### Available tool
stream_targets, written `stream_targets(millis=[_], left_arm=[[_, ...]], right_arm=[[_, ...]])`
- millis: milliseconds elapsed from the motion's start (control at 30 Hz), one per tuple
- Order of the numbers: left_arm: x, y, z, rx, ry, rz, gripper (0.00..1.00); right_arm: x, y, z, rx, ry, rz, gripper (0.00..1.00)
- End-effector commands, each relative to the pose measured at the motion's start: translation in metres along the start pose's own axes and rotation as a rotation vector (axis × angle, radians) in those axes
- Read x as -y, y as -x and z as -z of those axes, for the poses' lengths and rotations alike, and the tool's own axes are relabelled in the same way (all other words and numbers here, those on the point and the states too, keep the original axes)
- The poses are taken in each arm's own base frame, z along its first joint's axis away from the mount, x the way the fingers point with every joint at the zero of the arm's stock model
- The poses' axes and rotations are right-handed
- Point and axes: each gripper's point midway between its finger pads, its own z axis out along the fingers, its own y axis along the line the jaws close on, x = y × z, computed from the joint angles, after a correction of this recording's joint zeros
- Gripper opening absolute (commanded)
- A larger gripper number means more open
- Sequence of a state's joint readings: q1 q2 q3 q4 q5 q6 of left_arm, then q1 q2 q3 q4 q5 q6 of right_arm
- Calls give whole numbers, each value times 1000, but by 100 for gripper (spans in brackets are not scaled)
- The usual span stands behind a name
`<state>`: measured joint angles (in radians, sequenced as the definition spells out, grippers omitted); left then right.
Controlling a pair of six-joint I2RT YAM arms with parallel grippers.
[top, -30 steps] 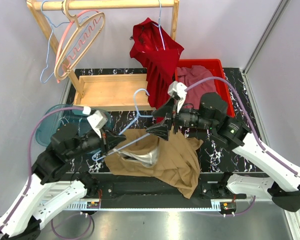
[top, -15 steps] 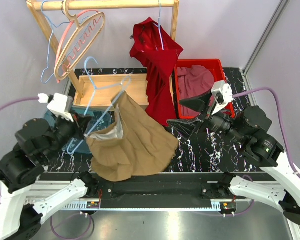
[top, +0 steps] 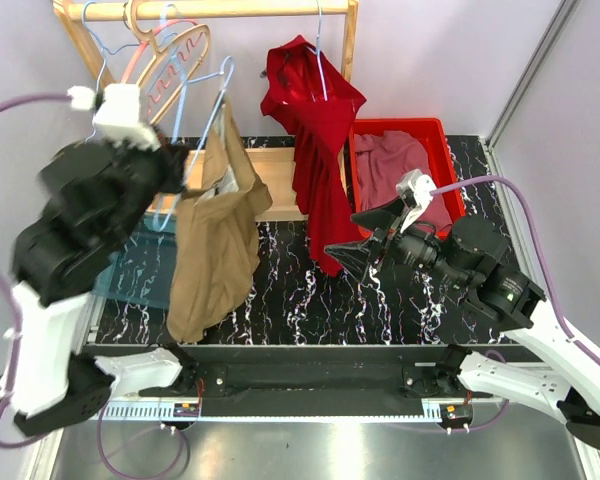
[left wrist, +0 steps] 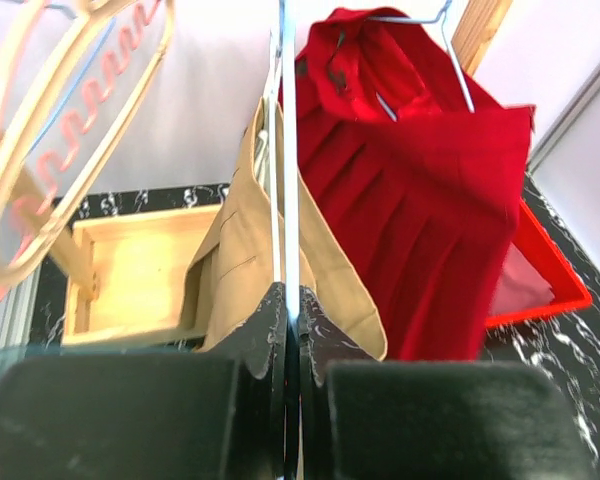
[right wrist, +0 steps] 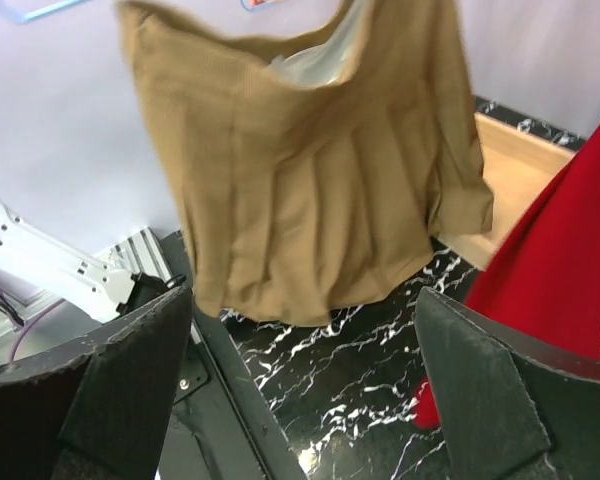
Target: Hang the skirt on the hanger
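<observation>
A tan skirt (top: 212,240) hangs from a light blue wire hanger (top: 208,110), lifted high at the left, close under the wooden rail (top: 220,9). My left gripper (top: 180,160) is shut on the hanger's wire. In the left wrist view the wire (left wrist: 288,150) runs straight up from between the shut fingers (left wrist: 263,330), with the skirt (left wrist: 242,250) draped round it. My right gripper (top: 365,232) is open and empty over the table's middle, apart from the skirt. The right wrist view shows the skirt (right wrist: 290,180) hanging ahead between its wide-open fingers (right wrist: 130,390).
A red skirt (top: 315,125) hangs on a hanger from the rail. A wooden hanger (top: 160,85) and a pink one hang at the rail's left. A red bin (top: 442,150) with maroon cloth is at the back right, a wooden tray (top: 270,185) behind, a blue bowl (top: 130,270) at left.
My left arm has lifted the hanger with the skirt from the table up towards the rail. My right gripper has opened a little wider and drawn back to the right.
</observation>
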<state>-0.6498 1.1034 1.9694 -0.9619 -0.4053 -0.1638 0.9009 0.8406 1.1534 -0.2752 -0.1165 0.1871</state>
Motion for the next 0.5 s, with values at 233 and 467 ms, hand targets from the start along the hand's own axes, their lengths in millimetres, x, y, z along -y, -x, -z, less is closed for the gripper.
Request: stream_targets(millis=[233,467], left_arm=[[21,67,-111,203,-28,167,0],[21,72,-160,228,-89,170,0]], right_arm=[[3,-17,4,14,-18,-90,98],[6,-22,5,10,-29,-92,98]])
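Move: My left hand still holds the blue hanger with the tan skirt clipped on it. The free stretch of rod it is bound for lies about 30 cm ahead, 5 cm to the right and 14 cm above. The wooden hanger is some 20 cm ahead and 10 cm left, about level. The red skirt hangs roughly 28 cm ahead, 20 cm right and 10 cm lower. From my empty right hand, that rod spot is about 38 cm ahead, 24 cm left and 24 cm up. I carry the hanger with my left hand forward about 16 cm towards the rod, easing some 4 cm right and 4 cm down, between the wooden hanger and the red skirt. My fingers stay shut on the hanger while the wrist tips down slightly. My right hand, open and empty, sinks about 4 cm. ##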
